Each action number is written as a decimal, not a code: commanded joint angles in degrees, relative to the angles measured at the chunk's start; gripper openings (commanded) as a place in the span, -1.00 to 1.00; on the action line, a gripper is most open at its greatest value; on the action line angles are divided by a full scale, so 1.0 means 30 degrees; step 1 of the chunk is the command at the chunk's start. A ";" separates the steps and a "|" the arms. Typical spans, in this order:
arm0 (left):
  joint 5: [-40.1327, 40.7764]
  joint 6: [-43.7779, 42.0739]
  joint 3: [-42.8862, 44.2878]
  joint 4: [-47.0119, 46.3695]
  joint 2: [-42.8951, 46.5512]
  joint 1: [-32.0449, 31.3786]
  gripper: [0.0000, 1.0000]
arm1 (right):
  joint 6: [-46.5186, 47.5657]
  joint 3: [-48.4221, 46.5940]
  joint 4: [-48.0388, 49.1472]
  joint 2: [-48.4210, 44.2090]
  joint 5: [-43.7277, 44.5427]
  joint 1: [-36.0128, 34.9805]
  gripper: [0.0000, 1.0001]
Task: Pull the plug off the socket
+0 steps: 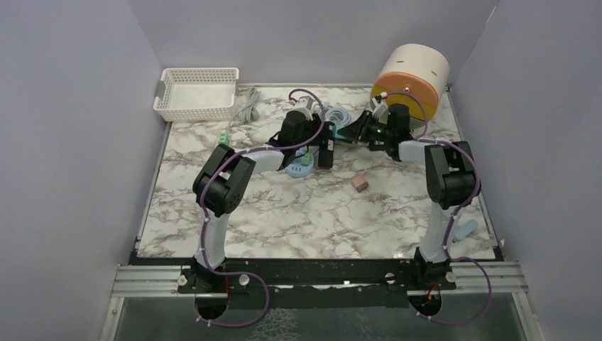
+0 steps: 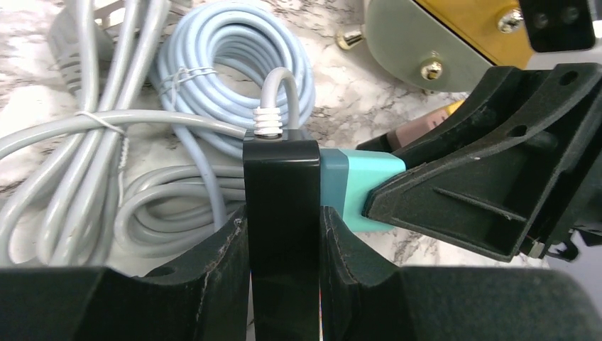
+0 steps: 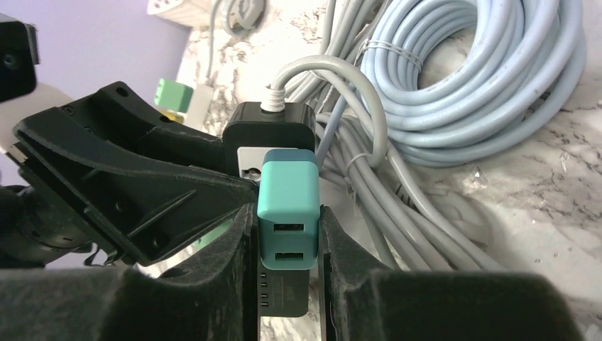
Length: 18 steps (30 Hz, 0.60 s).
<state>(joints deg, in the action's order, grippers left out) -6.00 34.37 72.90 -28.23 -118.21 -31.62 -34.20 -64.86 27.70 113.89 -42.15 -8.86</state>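
The socket [image 2: 282, 199] is a black power strip with a grey cord coming out of its top end. My left gripper [image 2: 282, 220] is shut on it, a finger pressed against each long side. The plug [image 3: 287, 206] is a teal block with two USB ports, still seated in the strip's face [image 3: 273, 124]. My right gripper [image 3: 287, 234] is shut on the plug, its pads against the plug's two sides. In the top view both grippers meet at the back middle of the table, around the plug [image 1: 346, 133] and socket [image 1: 325, 148].
A coil of pale blue cable [image 2: 234, 64] and bundled grey cords [image 2: 71, 177] lie right behind the socket. An orange and cream drum [image 1: 412, 74] stands back right and a white basket [image 1: 197, 92] back left. A pink block [image 1: 360, 184] and a blue disc [image 1: 298, 169] lie nearer.
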 commanded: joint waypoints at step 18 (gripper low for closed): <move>0.2475 -0.1130 0.0983 0.1641 -0.1761 0.0977 -1.00 | 0.3237 0.1103 -0.5605 -0.6032 0.1526 0.1633 -0.98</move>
<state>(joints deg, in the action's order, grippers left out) -5.93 34.15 75.59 -28.95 -121.45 -30.02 -21.04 -65.17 8.78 97.62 -31.77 -8.03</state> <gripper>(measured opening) 0.347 0.317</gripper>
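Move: The teal plug is pinched in the right hand, and the black socket strip it sits in has its middle about 5 cm left of that hand and 3 cm back, nearly at its height. From the left hand, which grips the strip, the plug lies roughly 5 cm right, level fore and aft and in height. From the right hand, on the table about 8 cm lower, the blue cable coil is 5 cm ahead and 2 left, and the second black strip 13 cm right and 3 back. Rightwards and somewhat back, the right hand tugs the pinched teal plug away from the strip, hard enough to draw the left hand about 2.5 cm along with it; the right hand then climbs to some 6 cm above its start, its wrist rocking one way and then about 20 degrees back. The left keeps its grip and late on swings back left, forward and down, ending slightly beyond where it began. ##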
